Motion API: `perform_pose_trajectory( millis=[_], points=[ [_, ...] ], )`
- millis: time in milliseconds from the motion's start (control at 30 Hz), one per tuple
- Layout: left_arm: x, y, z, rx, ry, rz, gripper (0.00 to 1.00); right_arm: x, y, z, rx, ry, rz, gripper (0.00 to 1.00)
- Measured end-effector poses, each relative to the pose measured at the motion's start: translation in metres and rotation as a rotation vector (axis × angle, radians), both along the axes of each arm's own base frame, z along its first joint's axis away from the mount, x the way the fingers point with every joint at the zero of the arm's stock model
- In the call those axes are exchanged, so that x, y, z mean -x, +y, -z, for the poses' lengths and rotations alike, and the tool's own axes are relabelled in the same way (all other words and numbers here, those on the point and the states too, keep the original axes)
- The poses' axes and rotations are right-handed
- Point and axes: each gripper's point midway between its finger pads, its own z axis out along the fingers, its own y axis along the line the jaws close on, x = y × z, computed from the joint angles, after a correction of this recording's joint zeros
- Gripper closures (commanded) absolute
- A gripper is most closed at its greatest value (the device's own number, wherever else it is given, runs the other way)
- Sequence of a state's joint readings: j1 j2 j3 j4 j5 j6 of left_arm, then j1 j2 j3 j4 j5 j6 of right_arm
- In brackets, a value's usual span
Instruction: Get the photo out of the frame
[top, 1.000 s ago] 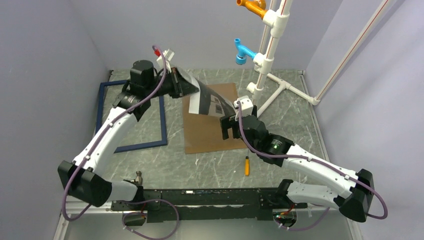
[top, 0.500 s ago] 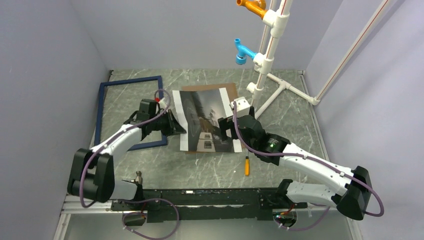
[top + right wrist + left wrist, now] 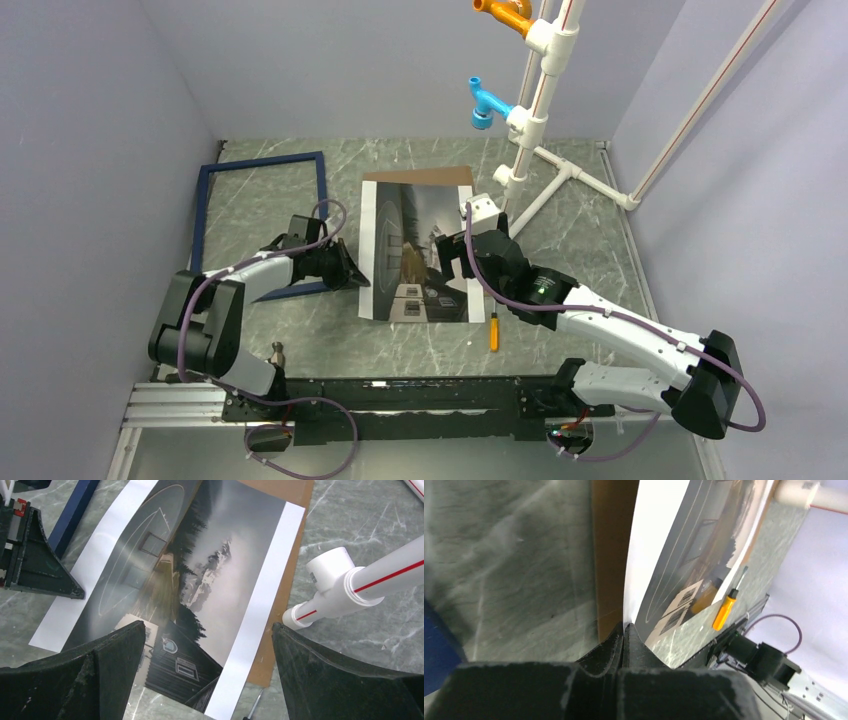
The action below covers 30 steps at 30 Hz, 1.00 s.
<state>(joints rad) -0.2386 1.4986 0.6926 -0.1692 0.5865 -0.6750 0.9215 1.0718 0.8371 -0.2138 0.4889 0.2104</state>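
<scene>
The photo (image 3: 415,250), a dark grey scene with white strips down both long sides, lies flat mid-table on a brown board (image 3: 420,177) whose far edge shows. My left gripper (image 3: 358,280) is low at the photo's near left edge, shut on the white strip (image 3: 644,555); in the left wrist view the gripper (image 3: 623,627) has that edge between its tips. The right gripper (image 3: 452,262) hovers wide open over the photo's right half, and in its own view the right gripper (image 3: 207,627) holds nothing. The navy blue frame (image 3: 205,215) lies apart at the far left.
An orange-handled screwdriver (image 3: 493,331) lies just right of the photo's near corner. A white pipe stand (image 3: 530,130) with blue and orange fittings rises at the back right, its foot (image 3: 350,585) close to the board. Walls enclose three sides.
The left arm has come down and toward me, laying the lifted, curled photo flat over the brown board. The right gripper has stayed open, barely shifting.
</scene>
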Motion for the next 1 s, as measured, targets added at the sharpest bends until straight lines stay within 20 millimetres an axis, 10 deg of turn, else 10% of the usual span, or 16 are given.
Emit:
perform_pose_trajectory(
  millis=[1000],
  points=[
    [-0.058, -0.007, 0.013, -0.020, 0.032, -0.024, 0.91, 0.000, -0.004, 0.009, 0.010, 0.011, 0.008, 0.01]
  ],
)
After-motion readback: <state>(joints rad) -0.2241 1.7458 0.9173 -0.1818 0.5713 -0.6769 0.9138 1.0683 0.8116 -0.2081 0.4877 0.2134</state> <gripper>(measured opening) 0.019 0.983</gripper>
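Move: My left hand still pinches the photo's left white border. The backing board it is being laid back over has its middle about 13 cm ahead of that hand, 14 cm to its right and 4 cm below. The blue frame's middle is roughly 15 cm ahead and 25 cm to the left, and the screwdriver about 12 cm back and 30 cm to the right. From my right hand the board's middle lies some 14 cm ahead, 4 cm left and 17 cm below. With the pinch kept on the left border, my left hand draws the photo forward over the backing board, away from me, by about 6 cm, sinking roughly 1 cm on the way. The hand edges a touch left and turns about 5 degrees counter-clockwise at first, then both ease back out; it slows towards the end. ##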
